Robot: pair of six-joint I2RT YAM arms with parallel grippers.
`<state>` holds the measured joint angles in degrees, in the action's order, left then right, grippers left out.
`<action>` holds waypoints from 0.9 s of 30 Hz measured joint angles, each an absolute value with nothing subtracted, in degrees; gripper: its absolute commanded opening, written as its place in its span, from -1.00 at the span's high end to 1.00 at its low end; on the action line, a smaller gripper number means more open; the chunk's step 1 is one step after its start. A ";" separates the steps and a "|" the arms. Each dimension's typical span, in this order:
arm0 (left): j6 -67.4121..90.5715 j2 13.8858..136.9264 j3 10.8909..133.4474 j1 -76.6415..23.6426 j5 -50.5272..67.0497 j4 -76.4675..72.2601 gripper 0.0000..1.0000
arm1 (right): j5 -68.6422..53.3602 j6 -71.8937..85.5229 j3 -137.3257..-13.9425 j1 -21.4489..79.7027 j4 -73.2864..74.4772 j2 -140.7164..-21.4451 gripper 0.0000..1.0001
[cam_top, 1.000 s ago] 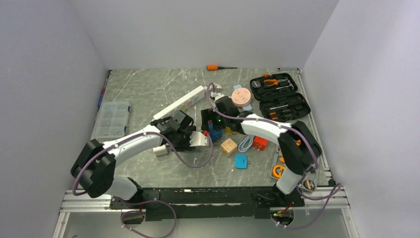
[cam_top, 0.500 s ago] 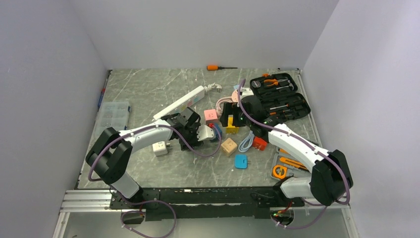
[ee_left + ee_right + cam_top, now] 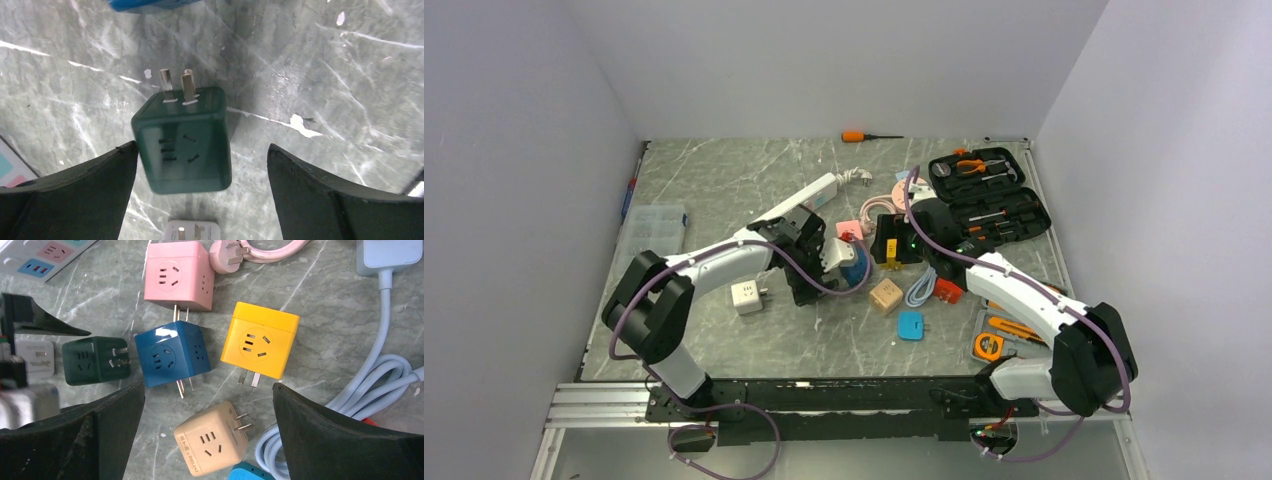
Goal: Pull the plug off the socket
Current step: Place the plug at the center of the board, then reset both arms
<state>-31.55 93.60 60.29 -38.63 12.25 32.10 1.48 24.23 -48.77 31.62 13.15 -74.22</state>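
A long white power strip (image 3: 789,205) with pastel outlets lies diagonally at the back left; one end shows in the right wrist view (image 3: 45,255). A dark green cube plug (image 3: 182,142) lies on the marble with its two prongs bare, apart from the socket, a blue cube. My left gripper (image 3: 202,147) hangs open over it, with the cube between the fingers, close to the left one and gripped by neither. From the right wrist the same cube (image 3: 95,360) sits beside that blue cube (image 3: 172,360). My right gripper (image 3: 208,390) is open above a yellow cube (image 3: 212,437), holding nothing.
Pink (image 3: 177,275) and yellow (image 3: 260,340) cube plugs crowd the blue one. A white plug (image 3: 747,297), a coiled pale blue cable (image 3: 385,385) and a flat blue plug (image 3: 911,325) lie nearby. An open tool case (image 3: 989,195) sits back right, a clear organiser box (image 3: 652,235) at left.
My left gripper has opened and the green cube now lies free between its fingers. The right arm swung right a second ago and has since stayed put.
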 measured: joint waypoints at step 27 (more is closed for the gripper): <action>-21.67 77.84 72.23 19.11 28.27 47.18 -0.99 | 7.46 24.32 -47.90 6.17 14.24 -70.13 -1.00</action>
<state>-21.67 77.84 72.23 19.11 28.27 47.18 7.46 24.32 -47.90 6.17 14.24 -70.13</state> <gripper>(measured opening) 0.994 0.997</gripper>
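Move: The green plug stands right between the left hand's open fingers, about 1 cm forward of the hand point and 2 cm below it. Of this hand, the blue plug is roughly 10 cm right and 4 cm forward, the pink plug 9 cm right and 11 cm forward, and the white plug 13 cm left and 2 cm back, all about 2 cm lower. From the right hand, the green plug lies some 17 cm left, 5 cm back and 10 cm lower. The green plug is left behind as the left hand, fingers already wide open, rises off it about 17 cm while easing forward, then swings left some 27 cm towards the clear parts box, turning counter-clockwise and sinking slightly at the end. The empty right hand, still open, draws away right about 17 cm and a little forward towards the black tool case, turning some 30 degrees clockwise. ##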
